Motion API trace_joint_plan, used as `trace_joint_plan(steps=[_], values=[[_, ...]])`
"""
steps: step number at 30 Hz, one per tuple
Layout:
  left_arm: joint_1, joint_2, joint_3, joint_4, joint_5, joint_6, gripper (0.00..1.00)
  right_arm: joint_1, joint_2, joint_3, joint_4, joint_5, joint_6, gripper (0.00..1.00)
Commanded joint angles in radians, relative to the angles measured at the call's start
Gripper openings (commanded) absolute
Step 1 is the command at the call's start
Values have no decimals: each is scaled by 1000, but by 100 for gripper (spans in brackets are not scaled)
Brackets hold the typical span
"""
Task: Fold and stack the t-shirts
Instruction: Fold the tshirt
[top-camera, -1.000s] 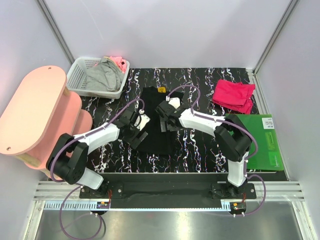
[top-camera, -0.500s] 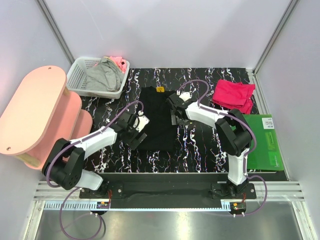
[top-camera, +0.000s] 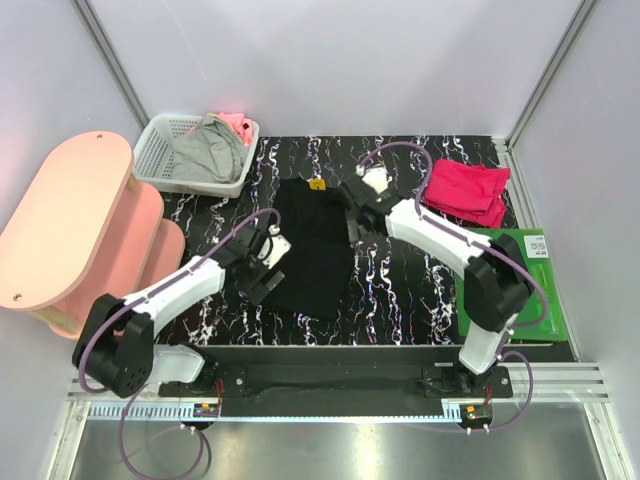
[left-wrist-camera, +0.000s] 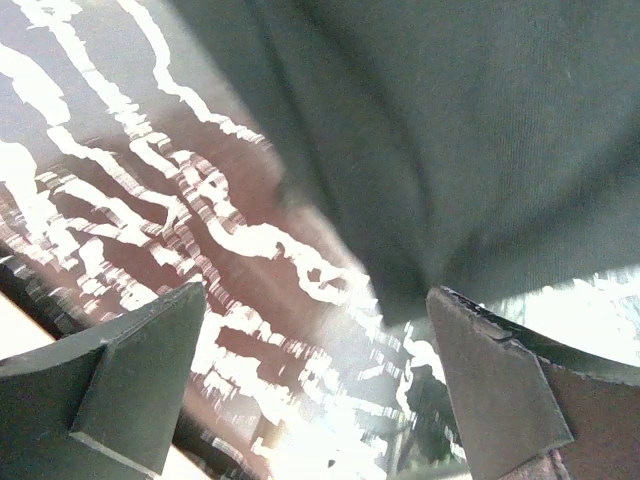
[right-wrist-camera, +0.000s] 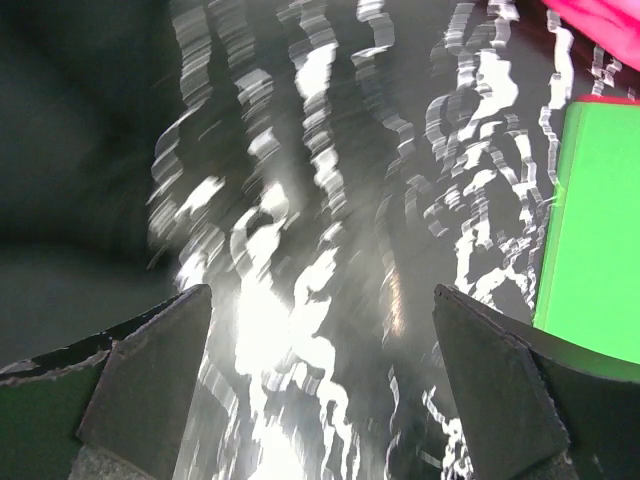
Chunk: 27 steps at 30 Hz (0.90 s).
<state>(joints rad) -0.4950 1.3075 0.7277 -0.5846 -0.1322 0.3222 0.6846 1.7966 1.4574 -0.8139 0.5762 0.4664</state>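
A folded black t-shirt (top-camera: 312, 250) lies in the middle of the marbled table, a small orange tag at its far edge. A folded crimson-pink t-shirt (top-camera: 467, 190) lies at the far right. My left gripper (top-camera: 262, 272) stands open at the black shirt's left edge. In the left wrist view the black t-shirt (left-wrist-camera: 470, 120) fills the upper right, and one corner of it hangs down close to the right finger of the gripper (left-wrist-camera: 315, 300). My right gripper (top-camera: 356, 212) is open beside the shirt's far right edge. The right wrist view shows only table between the fingers of the gripper (right-wrist-camera: 322, 300).
A white lattice basket (top-camera: 158, 140) with grey and pink cloth stands at the far left. A pink rounded shelf (top-camera: 70, 225) sits on the left. A green board (top-camera: 525, 285) lies on the right, also seen in the right wrist view (right-wrist-camera: 595, 230).
Both grippers have moved off the top of the black shirt, the left to its left edge, the right to its far right edge. The shirt lies slightly more skewed.
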Motion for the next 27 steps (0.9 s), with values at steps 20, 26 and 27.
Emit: trace_joint_plan(steps=[20,26,27], values=[[472,-189,628,-359,184,-84,99,743,208,96,75,169,-379,100],[493,-159,642,-363,178,-121,99,764,322,173,96,156,-394,100],[495,-157,644,-365,178,-123,99,764,339,181,101,154,-393,100]])
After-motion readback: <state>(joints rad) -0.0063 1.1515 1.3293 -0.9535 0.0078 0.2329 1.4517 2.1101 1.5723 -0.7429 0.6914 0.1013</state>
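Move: About 17 cm back and 15 cm to the left of the right hand, some 10 cm below, lies the middle of the folded t-shirt's near edge. The black t-shirt's middle is roughly 4 cm back and 12 cm left of that hand, and the red cloth some 8 cm ahead and 21 cm right. From the left hand, low over the t-shirt's near-left corner, that near edge's middle is about 4 cm back, 9 cm right and 2 cm down. Sweeping back and left across the t-shirt, the right hand travels nearly 30 cm towards the near edge, first rising slightly, then sinking to about 7 cm lower, while turning some 60 degrees counter-clockwise. The left hand clears out empty, rising about 24 cm and easing forward, then swinging left beside the pink shelf and settling a little. Both grippers stay wide open. ##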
